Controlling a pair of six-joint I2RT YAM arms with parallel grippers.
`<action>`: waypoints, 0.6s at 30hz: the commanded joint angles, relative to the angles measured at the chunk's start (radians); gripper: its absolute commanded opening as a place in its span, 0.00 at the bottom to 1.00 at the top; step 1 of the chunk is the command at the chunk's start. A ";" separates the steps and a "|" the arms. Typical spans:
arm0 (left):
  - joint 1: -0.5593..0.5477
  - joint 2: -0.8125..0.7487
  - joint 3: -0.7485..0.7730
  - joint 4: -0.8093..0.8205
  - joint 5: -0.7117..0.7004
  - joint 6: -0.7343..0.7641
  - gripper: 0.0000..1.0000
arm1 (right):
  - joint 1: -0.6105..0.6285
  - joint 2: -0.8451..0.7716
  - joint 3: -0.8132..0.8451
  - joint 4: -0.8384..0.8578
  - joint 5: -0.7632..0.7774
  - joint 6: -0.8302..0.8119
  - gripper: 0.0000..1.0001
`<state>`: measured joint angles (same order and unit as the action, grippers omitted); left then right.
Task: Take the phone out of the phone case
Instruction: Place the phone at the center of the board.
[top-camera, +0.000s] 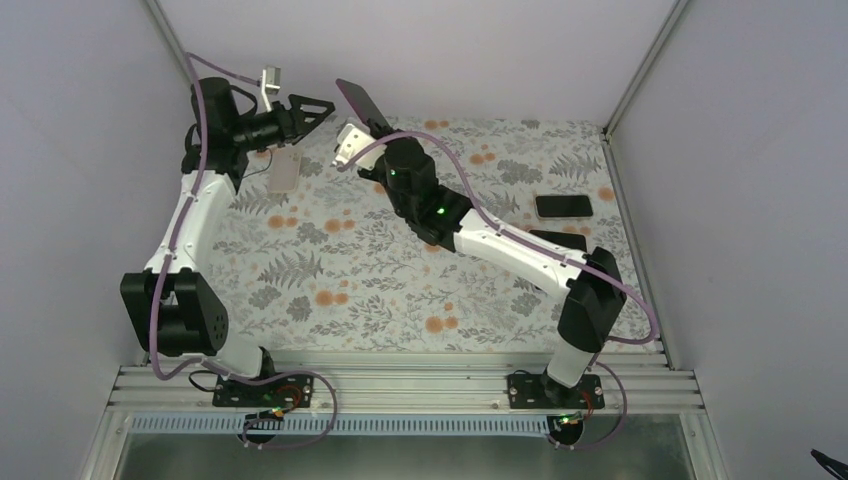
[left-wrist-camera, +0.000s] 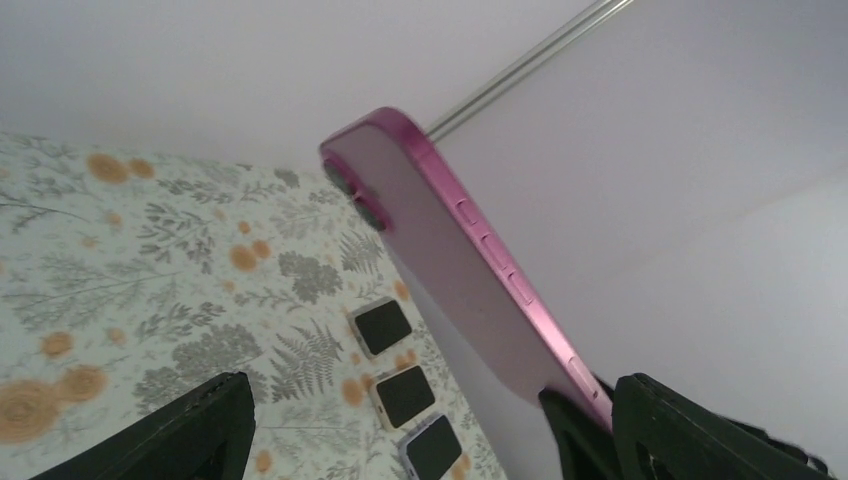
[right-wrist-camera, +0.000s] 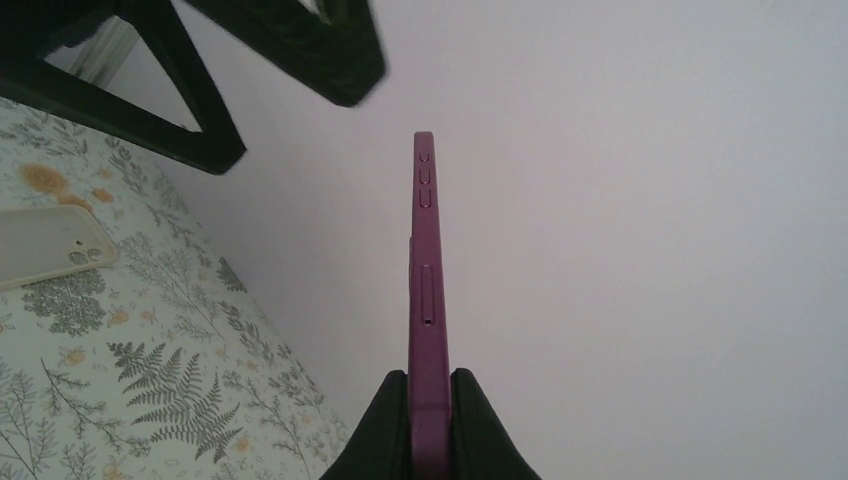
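Observation:
My right gripper (top-camera: 377, 127) is shut on the lower end of a pink phone (top-camera: 358, 99) and holds it up in the air, tilted toward the back wall. In the right wrist view the phone (right-wrist-camera: 424, 280) stands edge-on between the gripper (right-wrist-camera: 430, 400) pads. A cream phone case (top-camera: 285, 170) lies flat on the floral cloth near the back left; its camera cut-out shows in the right wrist view (right-wrist-camera: 50, 245). My left gripper (top-camera: 312, 108) hovers open just left of the phone, apart from it. In the left wrist view the phone (left-wrist-camera: 440, 270) rises close to the gripper's (left-wrist-camera: 430, 440) right finger (left-wrist-camera: 700, 430).
Two dark-screened phones (top-camera: 563, 206) (top-camera: 557, 238) lie at the right side of the cloth, beside the right arm. The left wrist view shows three such phones in a row (left-wrist-camera: 381, 327) (left-wrist-camera: 404, 395) (left-wrist-camera: 434, 447). White walls close the back and both sides.

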<state>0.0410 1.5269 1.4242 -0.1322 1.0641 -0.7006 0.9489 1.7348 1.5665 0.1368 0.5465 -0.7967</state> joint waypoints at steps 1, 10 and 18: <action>-0.048 -0.013 -0.023 0.091 -0.067 -0.117 0.89 | 0.025 0.006 -0.027 0.144 0.062 -0.065 0.04; -0.131 -0.014 -0.075 0.156 -0.104 -0.175 0.86 | 0.067 0.009 -0.102 0.215 0.101 -0.118 0.04; -0.140 0.005 -0.093 0.164 -0.099 -0.190 0.59 | 0.107 0.036 -0.170 0.350 0.170 -0.234 0.04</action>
<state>-0.0959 1.5249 1.3495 -0.0017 0.9680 -0.8745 1.0348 1.7607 1.4284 0.3206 0.6670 -0.9554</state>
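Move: The phone, gripped near one end by the right fingers, has its middle about 7 cm to the left hand's right, straight ahead 0 and roughly level. The emptied phone case lies on the table some 13 cm ahead, 19 cm left and 35 cm below the left hand. From the right hand, the phone's middle is about 5 cm ahead and 3 cm left, level; the open left gripper about 5 cm ahead and 10 cm left, level. Left hand reaches about 5 cm right astride the phone, partly closing; right hand lowers the phone 4 cm. ##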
